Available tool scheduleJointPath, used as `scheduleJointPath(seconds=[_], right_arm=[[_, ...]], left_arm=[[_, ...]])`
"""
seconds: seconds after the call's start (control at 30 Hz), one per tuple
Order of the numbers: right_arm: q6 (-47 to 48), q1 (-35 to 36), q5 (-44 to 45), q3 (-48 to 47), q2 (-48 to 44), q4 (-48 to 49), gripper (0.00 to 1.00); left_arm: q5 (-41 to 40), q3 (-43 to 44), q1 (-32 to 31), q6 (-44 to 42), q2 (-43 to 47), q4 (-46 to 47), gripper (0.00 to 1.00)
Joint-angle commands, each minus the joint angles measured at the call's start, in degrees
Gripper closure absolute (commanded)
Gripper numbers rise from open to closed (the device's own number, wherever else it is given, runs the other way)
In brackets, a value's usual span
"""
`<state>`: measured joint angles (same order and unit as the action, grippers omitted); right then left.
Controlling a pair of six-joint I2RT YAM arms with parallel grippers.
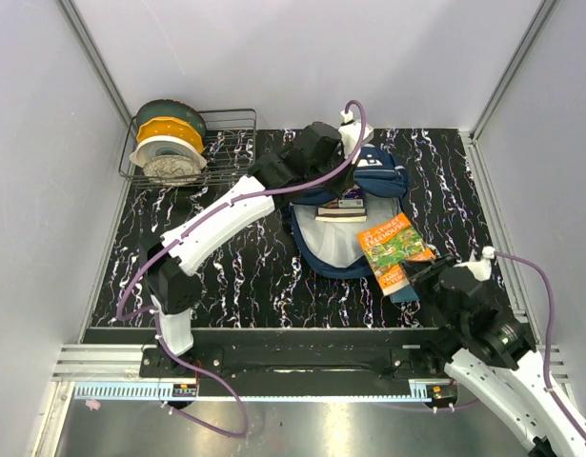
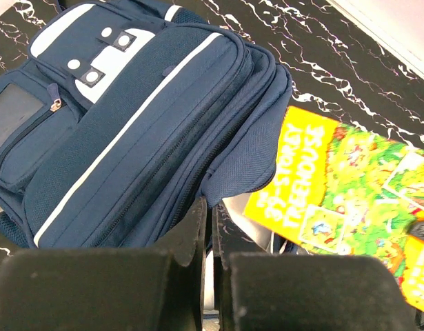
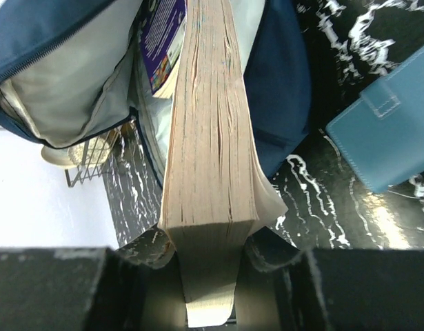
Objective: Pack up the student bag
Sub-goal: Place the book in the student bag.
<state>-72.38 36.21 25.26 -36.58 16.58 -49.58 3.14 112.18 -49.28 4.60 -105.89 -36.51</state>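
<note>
The student bag (image 1: 323, 249) lies open at mid table, navy with white stripes (image 2: 129, 124) and a pale lining (image 3: 74, 96). My left gripper (image 1: 338, 176) (image 2: 212, 207) is shut, pinching the bag's fabric edge at the opening. My right gripper (image 1: 418, 274) (image 3: 208, 238) is shut on a thick paperback book (image 1: 393, 246) with an orange and green cover (image 2: 349, 179). The book's page edge (image 3: 212, 138) points into the bag's mouth. Another book with a purple cover (image 3: 163, 41) sits inside the bag.
A small teal-blue pouch (image 1: 405, 291) (image 3: 391, 131) lies on the black marbled table just right of the bag, partly under the book. A wire dish rack (image 1: 226, 143) with stacked bowls (image 1: 169, 138) stands at the back left. Grey walls enclose the table.
</note>
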Motion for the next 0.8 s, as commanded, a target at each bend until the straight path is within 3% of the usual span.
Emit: scheduleJointPath(seconds=[0.0, 0.53, 0.57, 0.77], right_arm=[[-2.2, -0.1, -4.9, 1.7, 2.6, 18.7, 1.00], [-7.2, -1.1, -5.6, 9.2, 22.6, 49.0, 1.00], [-7.1, -1.4, -6.3, 9.9, 23.9, 55.6, 1.00], [-10.9, -6.7, -12.6, 13.5, 36.0, 74.3, 1.00]], left_arm=[[2.7, 5.8, -0.3, 2.4, 1.8, 6.2, 1.00], [3.4, 9.3, -1.2, 4.5, 2.6, 5.6, 1.00], [3.4, 9.1, -1.2, 4.5, 2.9, 5.6, 1.00], [3.1, 8.5, -1.3, 4.5, 3.8, 5.5, 1.00]])
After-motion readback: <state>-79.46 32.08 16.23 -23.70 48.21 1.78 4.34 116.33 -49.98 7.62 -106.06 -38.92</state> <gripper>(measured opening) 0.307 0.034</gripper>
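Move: The right hand already grips the orange book by its edge, and the bag's open mouth lies roughly 12 cm ahead of it, 15 cm to its left and 10 cm lower. The books already packed lie about 5 cm beyond the middle of that mouth, while the blue wallet is almost straight below the right hand, some 15 cm down. From the left hand, which already pinches the lifted bag flap, the mouth is about 8 cm back and 15 cm down, with no clear sideways offset. The right hand keeps its hold on the orange book and carries it about 10 cm forward and 8 cm left into the bag's mouth, going mostly left at first, then more forward and sinking some 4 cm in the second half, while it rolls about 15 degrees so that its left side rises and the book's leading end passes under the lifted flap towards the packed books. The left hand keeps the flap pinched and eases it some 2 cm higher, its fingers staying shut. ##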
